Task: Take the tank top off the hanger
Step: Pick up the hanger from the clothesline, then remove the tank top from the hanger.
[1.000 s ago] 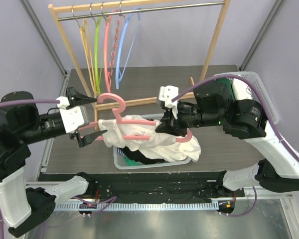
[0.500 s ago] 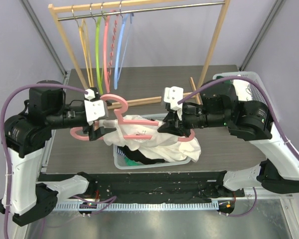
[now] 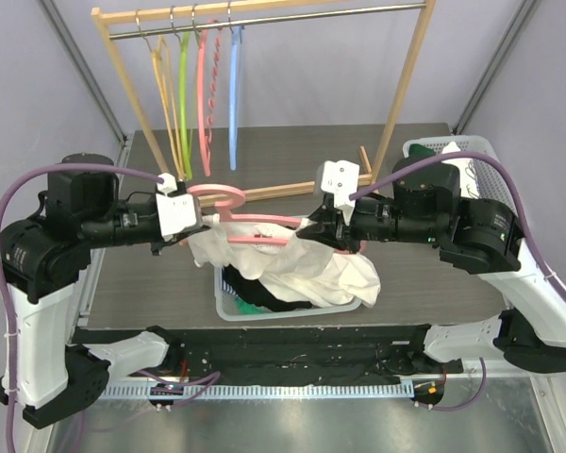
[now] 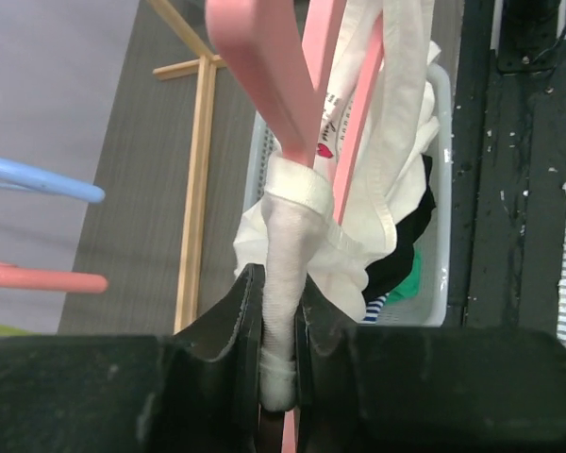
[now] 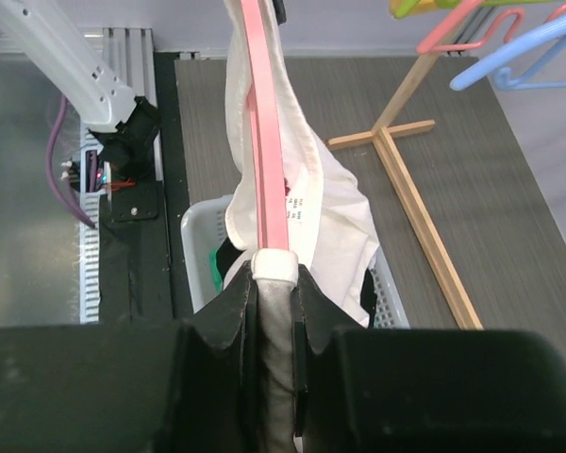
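A pink hanger (image 3: 255,219) hangs level between my two grippers above the basket. The white tank top (image 3: 307,274) is draped from it and sags into the basket. My left gripper (image 3: 194,229) is at the hanger's left end. In the left wrist view the left gripper (image 4: 278,283) is shut on the tank top's white strap (image 4: 292,217), which loops round the pink hanger (image 4: 264,66). My right gripper (image 3: 313,232) holds the hanger's right end. In the right wrist view the right gripper (image 5: 275,278) is shut on the strap-covered hanger (image 5: 267,142), and the tank top (image 5: 330,212) hangs beside it.
A white basket (image 3: 228,310) of dark and green clothes stands under the hanger. A wooden rack (image 3: 264,14) at the back carries orange, green, pink and blue hangers (image 3: 234,94); its base bar (image 3: 274,192) lies just behind the grippers. Another white basket (image 3: 453,151) stands at the right.
My left gripper swung in from the left and shut on the strap at the hanger's left end. The hanger now lies flatter. The right gripper kept its grip.
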Robot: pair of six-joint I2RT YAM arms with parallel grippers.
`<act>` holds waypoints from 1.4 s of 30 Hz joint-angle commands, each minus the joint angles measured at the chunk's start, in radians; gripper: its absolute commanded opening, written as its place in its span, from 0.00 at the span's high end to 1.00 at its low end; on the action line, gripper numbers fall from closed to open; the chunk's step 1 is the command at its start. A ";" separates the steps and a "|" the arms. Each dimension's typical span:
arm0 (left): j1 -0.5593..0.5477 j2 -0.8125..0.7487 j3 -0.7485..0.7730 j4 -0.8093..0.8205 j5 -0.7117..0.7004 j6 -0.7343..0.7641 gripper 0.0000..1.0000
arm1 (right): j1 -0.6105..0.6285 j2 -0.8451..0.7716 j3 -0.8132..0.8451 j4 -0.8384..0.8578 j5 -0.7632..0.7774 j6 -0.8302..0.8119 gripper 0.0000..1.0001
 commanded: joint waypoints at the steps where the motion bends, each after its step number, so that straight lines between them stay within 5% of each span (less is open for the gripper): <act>1: -0.002 0.008 0.099 -0.225 -0.054 -0.006 0.91 | 0.005 -0.027 -0.079 0.183 0.110 0.034 0.99; 4: -0.002 0.001 0.139 -0.185 -0.123 -0.006 0.93 | 0.005 -0.061 -0.128 0.269 0.208 0.060 0.78; 5: -0.004 0.005 0.155 -0.179 -0.150 -0.003 0.94 | 0.007 -0.073 -0.139 0.309 0.225 0.066 0.55; 7: -0.002 0.019 0.238 -0.173 -0.219 -0.002 0.97 | 0.005 -0.116 -0.171 0.340 0.309 0.078 0.24; 10: -0.002 0.025 0.306 -0.141 -0.256 -0.017 0.98 | 0.004 -0.186 -0.227 0.391 0.384 0.092 0.02; 16: -0.002 -0.028 0.245 -0.066 -0.276 -0.045 0.98 | 0.005 -0.369 -0.424 0.380 0.669 0.216 0.00; 25: -0.002 -0.031 0.238 -0.087 -0.256 -0.051 0.98 | 0.004 -0.489 -0.702 0.303 1.142 0.742 0.00; 29: -0.004 -0.036 0.235 -0.095 -0.255 -0.051 0.98 | -0.012 -0.338 -0.797 0.299 1.107 0.867 0.00; 32: -0.002 -0.050 0.220 -0.089 -0.256 -0.052 0.98 | -0.091 -0.242 -0.848 0.337 0.916 0.841 0.00; 35: -0.002 -0.056 0.205 -0.085 -0.267 -0.052 0.98 | -0.153 -0.286 -0.921 0.432 0.687 0.763 0.00; 42: -0.002 -0.059 0.174 -0.072 -0.264 -0.049 0.98 | -0.225 -0.400 -0.891 0.218 0.591 0.782 0.00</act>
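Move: Below the right hand, the tank top's loose part spills over the basket's right side, about 6 cm to the right, 3 cm ahead and 33 cm down. The basket's middle is roughly 3 cm left, 8 cm ahead and 40 cm below, and the black garment some 9 cm left, 2 cm ahead and 38 cm below. From the left hand the loose part lies about 21 cm right, 1 cm ahead and 31 cm below. Letting go of the strap and hanger arm, the right hand opens wide, swings right and forward, then drops some 25 cm over the basket's right side, turning about 65 degrees clockwise and tipping down before rising slightly. The left keeps its pinch on strap and hanger, lifting them and drawing them left about 5 cm each, turning them counter-clockwise. ##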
